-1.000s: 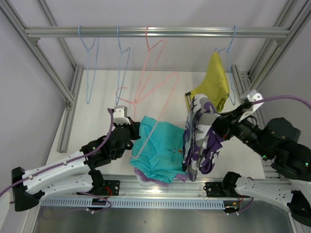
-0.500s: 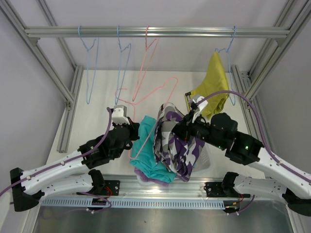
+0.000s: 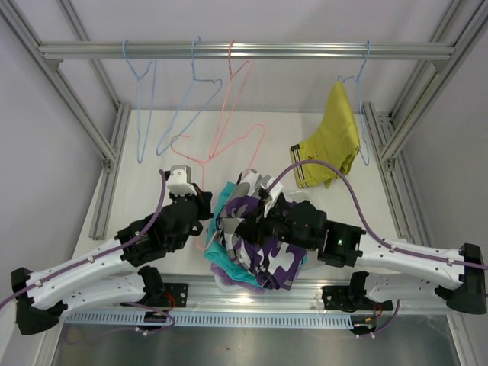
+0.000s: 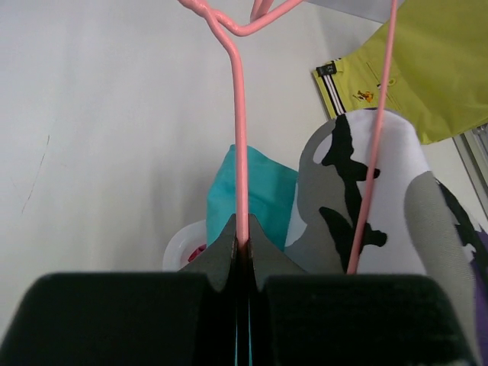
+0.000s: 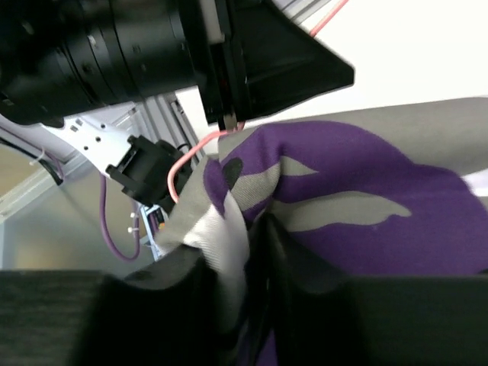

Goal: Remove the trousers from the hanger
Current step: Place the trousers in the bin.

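Observation:
My left gripper [image 4: 242,232] is shut on the lower wire of a pink hanger [image 4: 238,114], which it holds tilted above the table [image 3: 229,149]. My right gripper [image 5: 255,244] is shut on a fold of the purple-grey-white camouflage trousers [image 5: 366,183]. That bundle [image 3: 271,259] hangs right beside my left gripper [image 3: 207,217], over the teal trousers [image 3: 221,255]. The hanger's other wire crosses in front of the camouflage cloth [image 4: 381,198]. Mustard yellow trousers [image 3: 335,133] hang on a blue hanger [image 3: 364,114] at the right.
Two empty blue hangers [image 3: 141,107] [image 3: 187,99] and a second pink hanger [image 3: 231,84] hang from the top rail [image 3: 305,50]. A white basket [image 4: 183,244] sits under the teal cloth. Frame posts run along both sides of the table.
The right arm has swung left and down, carrying the camouflage trousers from the right side to over the teal pile. The left gripper and pink hanger shifted slightly left; one blue hanger swings.

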{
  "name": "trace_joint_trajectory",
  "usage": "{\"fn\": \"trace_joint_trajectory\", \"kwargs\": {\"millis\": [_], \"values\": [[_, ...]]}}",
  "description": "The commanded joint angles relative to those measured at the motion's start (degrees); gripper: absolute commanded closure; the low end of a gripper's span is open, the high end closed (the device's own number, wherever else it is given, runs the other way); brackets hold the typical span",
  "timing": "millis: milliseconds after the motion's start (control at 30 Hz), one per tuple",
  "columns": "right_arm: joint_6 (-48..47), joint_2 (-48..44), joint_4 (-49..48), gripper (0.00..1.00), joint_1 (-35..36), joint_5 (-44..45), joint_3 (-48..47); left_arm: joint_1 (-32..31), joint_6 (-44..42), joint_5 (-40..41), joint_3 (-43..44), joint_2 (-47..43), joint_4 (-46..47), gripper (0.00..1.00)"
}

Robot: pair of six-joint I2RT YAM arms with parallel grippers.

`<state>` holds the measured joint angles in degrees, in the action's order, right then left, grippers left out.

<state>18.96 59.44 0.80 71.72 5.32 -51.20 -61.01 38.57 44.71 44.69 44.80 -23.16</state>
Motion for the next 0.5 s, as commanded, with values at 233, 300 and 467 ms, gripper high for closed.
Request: {"fn": "trace_joint_trajectory", "kwargs": {"millis": [233,300,467], "values": [[4.3,0.7,-7.7,0.24,4.3,-1.1,1.4,-0.3,-0.7,-0.4,2.9,-0.9,1.4,1.0],[3.4,-0.5,-5.4,0.22,5.5,-0.8,-1.2,-0.4,-0.9,-0.4,2.9,-0.9,1.4,1.0],[2.5,-6.6,-2.4,0.2,6.0,-2.7,-5.6,-0.3,-1.8,0.2,2.9,-1.2,1.0,1.0]]}}
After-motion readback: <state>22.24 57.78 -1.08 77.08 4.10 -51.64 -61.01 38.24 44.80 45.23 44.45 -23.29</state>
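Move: The right hand, pinching the purple-grey camouflage trousers, is over the pile in the bin. The bin's middle is about 22 cm below it, 2 cm ahead and 7 cm right, with the turquoise trousers on the pile some 18 cm down, 2 cm ahead and 2 cm right. The pink hanger held by the left gripper is about 11 cm ahead and 8 cm left. From the left hand the bin lies roughly 8 cm back, 18 cm right and 22 cm down. Letting go of the camouflage trousers over the bin, the right fingers spread from nearly closed to wide open as the hand draws back about 4 cm towards the base. It first dips 2 to 3 cm towards the pile, edging slightly left, then turns sharply upward and comes up nearly 5 cm from that low point. The left gripper stays in place, keeping its pinch on the pink hanger. ##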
